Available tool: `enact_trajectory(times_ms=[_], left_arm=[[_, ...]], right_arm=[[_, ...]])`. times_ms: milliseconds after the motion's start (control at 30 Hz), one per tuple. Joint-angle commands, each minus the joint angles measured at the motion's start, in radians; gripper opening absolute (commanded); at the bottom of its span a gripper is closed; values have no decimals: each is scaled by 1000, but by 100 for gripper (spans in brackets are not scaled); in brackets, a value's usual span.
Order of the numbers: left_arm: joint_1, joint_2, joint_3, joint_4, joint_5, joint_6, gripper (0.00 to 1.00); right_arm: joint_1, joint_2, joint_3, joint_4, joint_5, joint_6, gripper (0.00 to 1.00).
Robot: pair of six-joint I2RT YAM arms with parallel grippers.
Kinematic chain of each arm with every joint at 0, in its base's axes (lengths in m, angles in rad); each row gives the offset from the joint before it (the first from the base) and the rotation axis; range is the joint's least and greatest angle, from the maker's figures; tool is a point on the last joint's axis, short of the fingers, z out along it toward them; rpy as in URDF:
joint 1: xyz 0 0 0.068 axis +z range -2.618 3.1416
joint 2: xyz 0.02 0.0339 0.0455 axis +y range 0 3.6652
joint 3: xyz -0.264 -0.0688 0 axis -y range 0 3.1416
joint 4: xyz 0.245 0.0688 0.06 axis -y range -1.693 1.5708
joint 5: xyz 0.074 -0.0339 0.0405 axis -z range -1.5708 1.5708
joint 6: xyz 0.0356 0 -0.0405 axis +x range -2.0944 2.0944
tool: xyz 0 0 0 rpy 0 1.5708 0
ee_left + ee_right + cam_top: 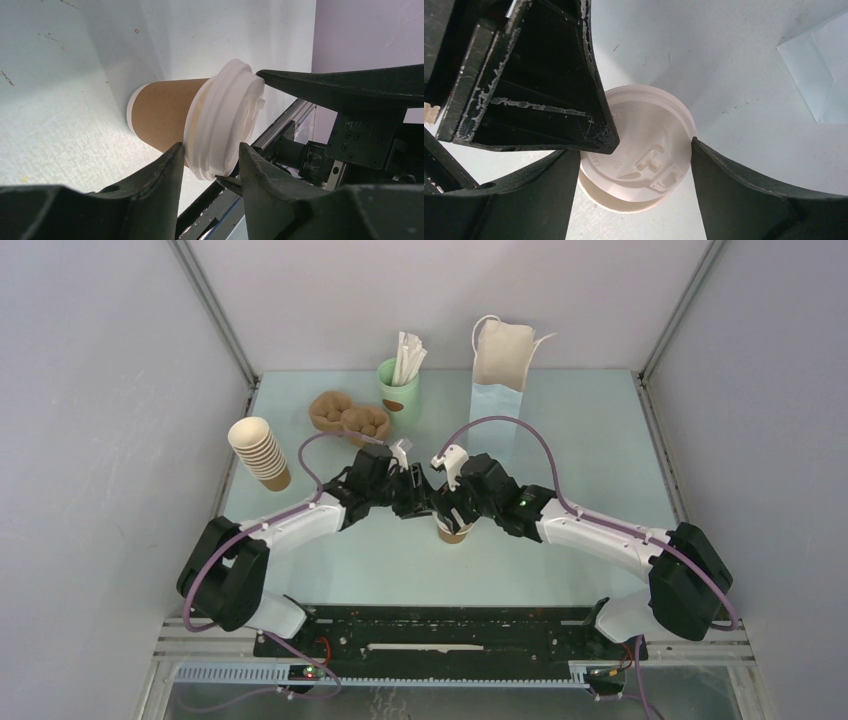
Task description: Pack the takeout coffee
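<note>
The takeout coffee [453,532], a short brown paper cup [165,117] with a white lid [644,150], stands on the table's near middle. Both grippers meet over it. My left gripper [210,146] comes in from the side, its fingers straddling the lid's rim with a thin gap at the right finger. My right gripper [634,150] hangs above the lid, its wide-set fingers bracketing the lid's two sides. In the right wrist view a left finger [539,85] covers part of the lid. The tall pale bag [498,380] stands upright at the back.
A stack of nested brown cups [262,452] stands at the left. A brown moulded cup carrier [348,417] and a mint-green cup with white sticks [398,385] are at the back. The bag's base [819,75] shows to the right of the coffee.
</note>
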Motion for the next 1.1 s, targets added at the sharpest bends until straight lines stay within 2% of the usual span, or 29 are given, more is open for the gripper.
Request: enact_trajectory(times_ms=[0,500,633,767,1067], left_arm=[[4,-37,-16,15,11,-5,51],[41,-118,-58,-30,-83,20,83],[61,-149,-84,-36,-105,20,87],[93,-195,-120,-46,-126,17,89],[168,-264,-195,-57,-141,13,90]], right_arm=[[10,-4,36,26,21,10,82],[12,-29,89,-39,32,80,81],[11,-28,134,-100,46,103,81],[9,-2,199,-239,46,156,81],[13,83,328,-473,41,245,81]])
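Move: The lid lies level between the right fingers, its middle at the hand point, resting askew over the rim of the paper cup. The cup's middle is about 6 cm lower, 1 cm back and 1 cm right. The blue bag stands some 20 cm ahead and 10 cm right of the right hand, level in height. From the left hand the lid's middle lies about 4 cm right, 1 cm back and 1 cm down. The lid, still pinched across its width by the right fingers, goes up about 4 cm off the paper cup after a short hold, and the right hand tips roughly 10 degrees steeper as it rises. Meanwhile the left fingers spread from half open to wide, and the left hand backs off the lid's near edge about 6 cm to the left, turning slightly counter-clockwise. ##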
